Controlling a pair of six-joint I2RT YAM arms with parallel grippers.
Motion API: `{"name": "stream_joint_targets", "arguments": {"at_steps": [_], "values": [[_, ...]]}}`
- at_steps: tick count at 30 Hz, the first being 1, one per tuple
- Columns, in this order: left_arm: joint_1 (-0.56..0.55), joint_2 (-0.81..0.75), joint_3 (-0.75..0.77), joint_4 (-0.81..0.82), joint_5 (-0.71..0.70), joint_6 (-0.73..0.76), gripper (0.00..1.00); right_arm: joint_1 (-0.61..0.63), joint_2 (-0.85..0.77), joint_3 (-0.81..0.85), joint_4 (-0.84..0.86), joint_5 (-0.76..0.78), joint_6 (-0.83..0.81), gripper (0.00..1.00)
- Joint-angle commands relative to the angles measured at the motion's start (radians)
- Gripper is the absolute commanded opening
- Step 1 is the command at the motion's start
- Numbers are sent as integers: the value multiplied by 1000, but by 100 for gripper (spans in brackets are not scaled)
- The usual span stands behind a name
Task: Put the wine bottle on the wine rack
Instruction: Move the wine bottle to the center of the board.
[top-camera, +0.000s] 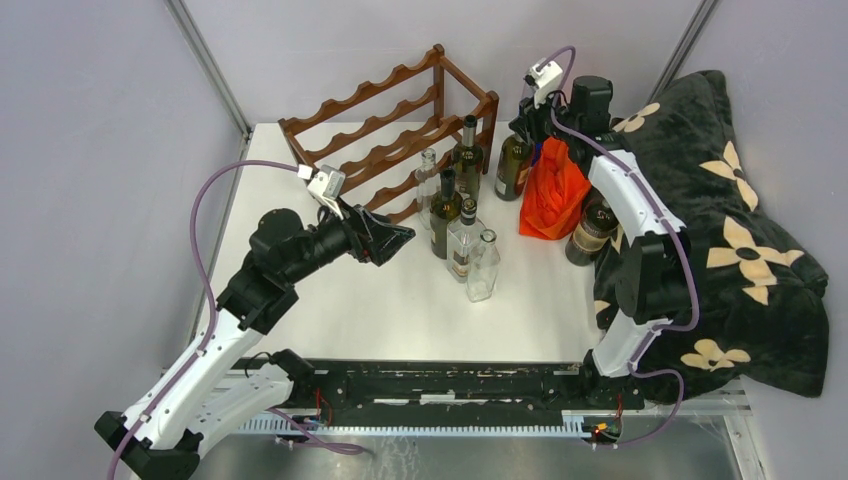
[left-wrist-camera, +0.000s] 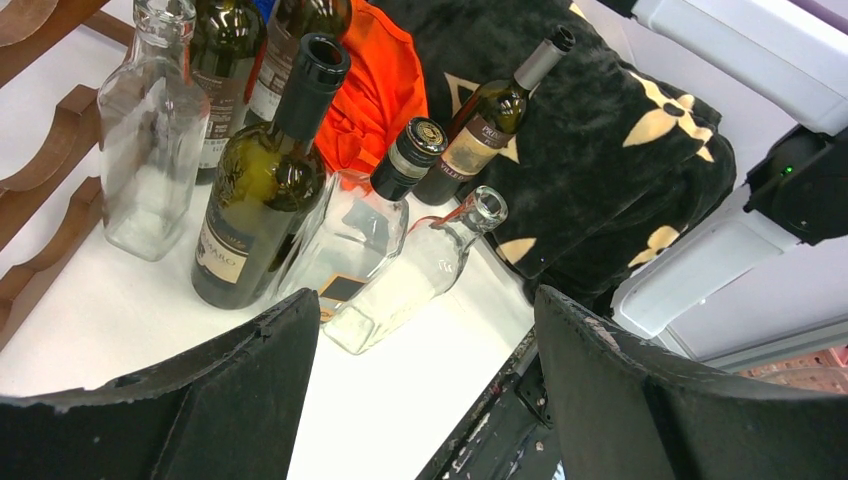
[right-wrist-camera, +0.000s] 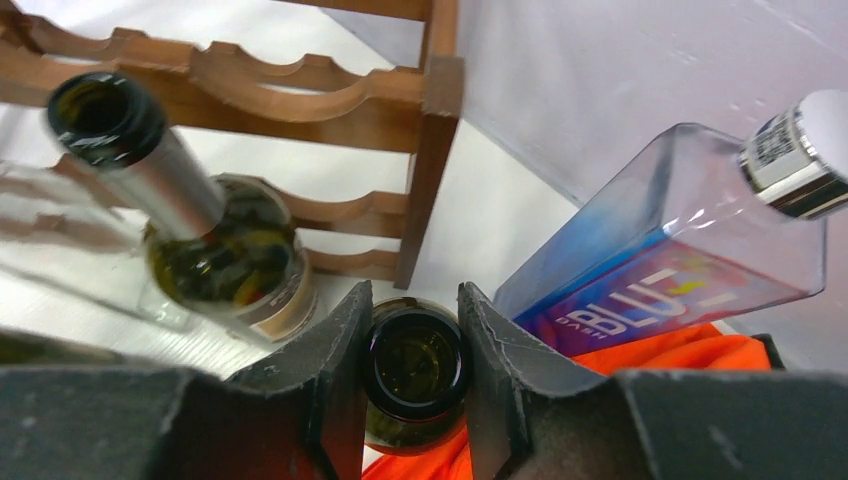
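The reddish-brown wine rack (top-camera: 390, 125) stands at the back of the white table, also in the right wrist view (right-wrist-camera: 300, 90). A dark green wine bottle (top-camera: 514, 165) stands upright just right of the rack, beside an orange bag. My right gripper (top-camera: 526, 110) is above it, shut on its neck; the right wrist view shows the open mouth (right-wrist-camera: 415, 370) clamped between both fingers of the right gripper (right-wrist-camera: 415, 320). My left gripper (top-camera: 400, 240) hangs open left of a bottle cluster, nothing between its fingers in the left wrist view (left-wrist-camera: 425, 310).
Several bottles, dark and clear, stand in a cluster (top-camera: 460, 220) in front of the rack. An orange bag (top-camera: 553, 190) and a blue-labelled clear bottle (right-wrist-camera: 680, 250) sit beside the gripped bottle. A black flowered blanket (top-camera: 720, 220) covers the right side, another bottle (top-camera: 592, 228) at its edge.
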Motion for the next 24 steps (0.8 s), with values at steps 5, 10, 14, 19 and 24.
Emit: {"name": "stream_joint_targets", "arguments": {"at_steps": [5,10,14,19,24], "values": [[-3,3,64,2,-22,37,84,-9,94,199,73,106,20,14],[-3,13,70,2,-15,30,84,-18,109,205,56,90,33,30],[-3,13,70,3,-13,21,84,-23,81,194,53,76,38,57],[-4,17,85,4,-17,-12,85,-34,36,235,5,72,4,78],[-3,21,119,1,-26,-40,84,-48,-13,327,-101,48,-49,89]]}}
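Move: My right hand holds a dark wine bottle by the neck. The free patch of table it is going to lies about 4 cm ahead, 2 cm to the right and 25 cm below. The blue bottle stands some 10 cm ahead and 5 cm to the right; the rack's right end is about 5 cm ahead and 7 cm left. Another wine bottle stands level, 13 cm left, and the orange cloth lies level, 12 cm right. From my left hand that patch is roughly 36 cm ahead and 31 cm right. With my right fingers still shut on the neck, I slide the bottle upright another 4 cm forward over the table, easing slightly right, into the gap between the rack's end and the blue bottle. There I stop, spread the fingers wide to let go of the neck, keep drifting a little right and start rising, about 3 cm by the end. ##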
